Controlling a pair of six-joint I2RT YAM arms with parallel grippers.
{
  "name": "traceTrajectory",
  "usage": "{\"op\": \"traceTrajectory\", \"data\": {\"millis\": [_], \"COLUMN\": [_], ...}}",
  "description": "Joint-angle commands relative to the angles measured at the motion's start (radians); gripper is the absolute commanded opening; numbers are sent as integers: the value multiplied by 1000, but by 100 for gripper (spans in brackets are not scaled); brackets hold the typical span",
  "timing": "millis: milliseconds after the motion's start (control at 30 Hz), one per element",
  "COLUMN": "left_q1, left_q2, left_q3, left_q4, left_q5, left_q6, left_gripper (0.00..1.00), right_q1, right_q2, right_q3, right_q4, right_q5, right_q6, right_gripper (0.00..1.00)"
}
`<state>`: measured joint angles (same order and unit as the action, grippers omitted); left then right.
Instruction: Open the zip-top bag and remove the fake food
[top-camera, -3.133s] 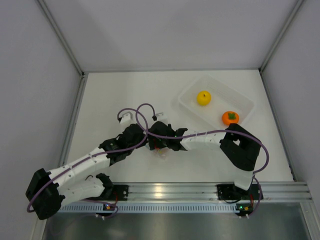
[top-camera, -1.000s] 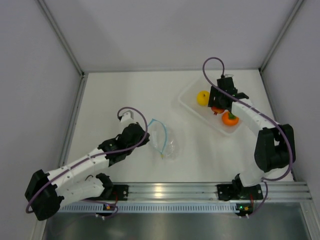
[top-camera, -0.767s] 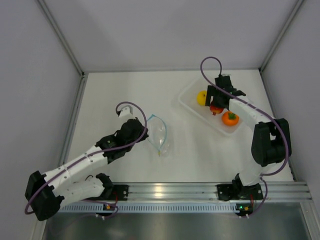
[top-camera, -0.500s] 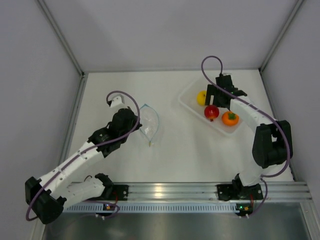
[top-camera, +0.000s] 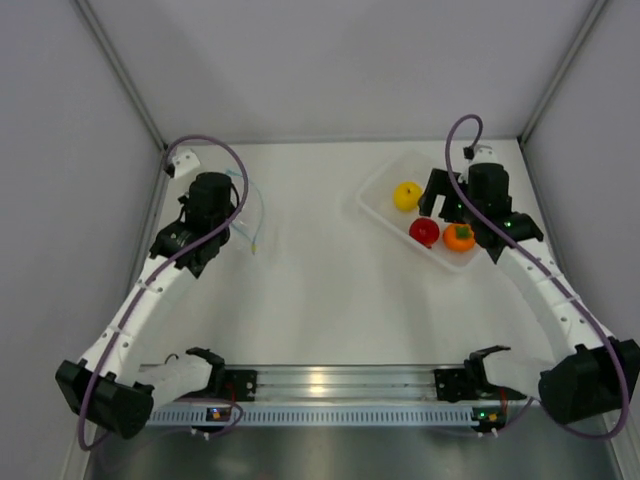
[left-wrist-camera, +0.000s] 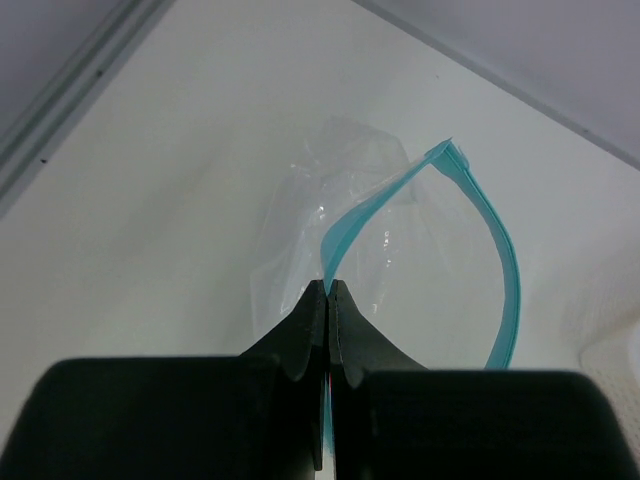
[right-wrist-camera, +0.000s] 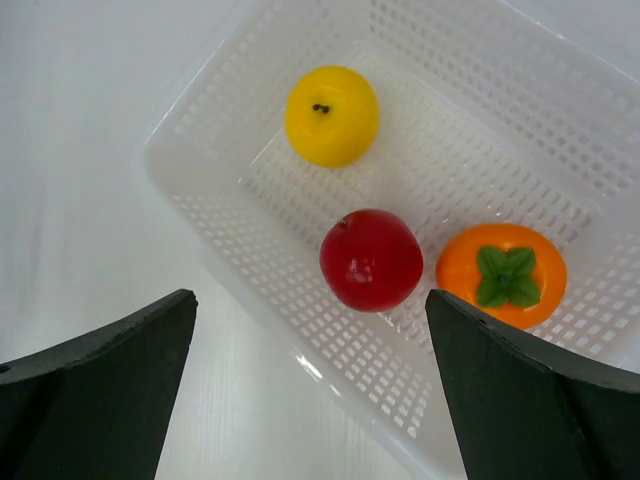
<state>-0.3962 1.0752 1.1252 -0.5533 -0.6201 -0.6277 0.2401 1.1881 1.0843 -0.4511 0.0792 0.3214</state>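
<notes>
The zip-top bag (left-wrist-camera: 330, 210) is a crinkly clear pouch that hangs empty, mouth open, its blue zip strip (left-wrist-camera: 500, 270) curving away. My left gripper (left-wrist-camera: 328, 287) is shut on that strip's near side, at the table's back left (top-camera: 232, 212). All the fake food lies in the white perforated tray (right-wrist-camera: 200, 200): a yellow fruit (right-wrist-camera: 331, 115), a red one (right-wrist-camera: 370, 260) and an orange one with a green top (right-wrist-camera: 501, 274). Above the tray's near edge my right gripper (right-wrist-camera: 308, 296) is open and holds nothing.
The tray (top-camera: 385, 176) stands at the back right, close to the right wall. Metal frame rails run along the left wall (top-camera: 150, 210) beside the left gripper. White tabletop (top-camera: 330, 270) lies between the two arms.
My right gripper opened, left the red fruit in the tray and drew back. My left arm carried the empty bag from the table's middle to the back left.
</notes>
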Motion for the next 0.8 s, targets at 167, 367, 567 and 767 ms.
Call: {"op": "traceTrajectory", "data": {"millis": [167,367,567,767], "left_q1": [65,66,66,57], "left_q2": [286,515,762,968], "left_q3": [258,401,525,682], "left_q4": [-16,-16,-17,-66], "left_q5": [-199,-251,-176,-83], "left_q6": [248,355,456,448], "left_gripper": [0,0,0,1], "right_q1": [2,2,2,2], "right_q2": [-287,-442,-591,-607], "right_q3": [-112,-54,-14,11], "right_q4": [40,-112,-192,-244], "right_q5": [-200,-148,-137,-90], "right_q6": [59,15,2,-30], "right_gripper": [99,99,99,99]}}
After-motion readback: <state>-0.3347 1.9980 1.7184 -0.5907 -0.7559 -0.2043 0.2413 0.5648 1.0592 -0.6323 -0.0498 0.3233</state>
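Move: The left gripper still pinches the empty zip-top bag by its teal-edged mouth; the bare far table it is headed for lies about 20 cm ahead, a couple of cm to the right and some 27 cm below. The empty right gripper has the tray's middle roughly 14 cm ahead, 4 cm right and 19 cm below; in it sit the red fruit about 7 cm ahead and 1 cm right, the yellow one 17 cm ahead and 2 cm left, and the orange one 6 cm ahead and 9 cm right. Carry the bag forward about 17 cm with the left gripper, level at first and then sinking steadily some 12 cm towards the far table, tipping the fingers down and rolling the hand's left side up as it goes; keep the fingers shut. Meanwhile draw the right gripper back and up, away from the tray and its fruit, levelling the wrist, jaws still wide open. ##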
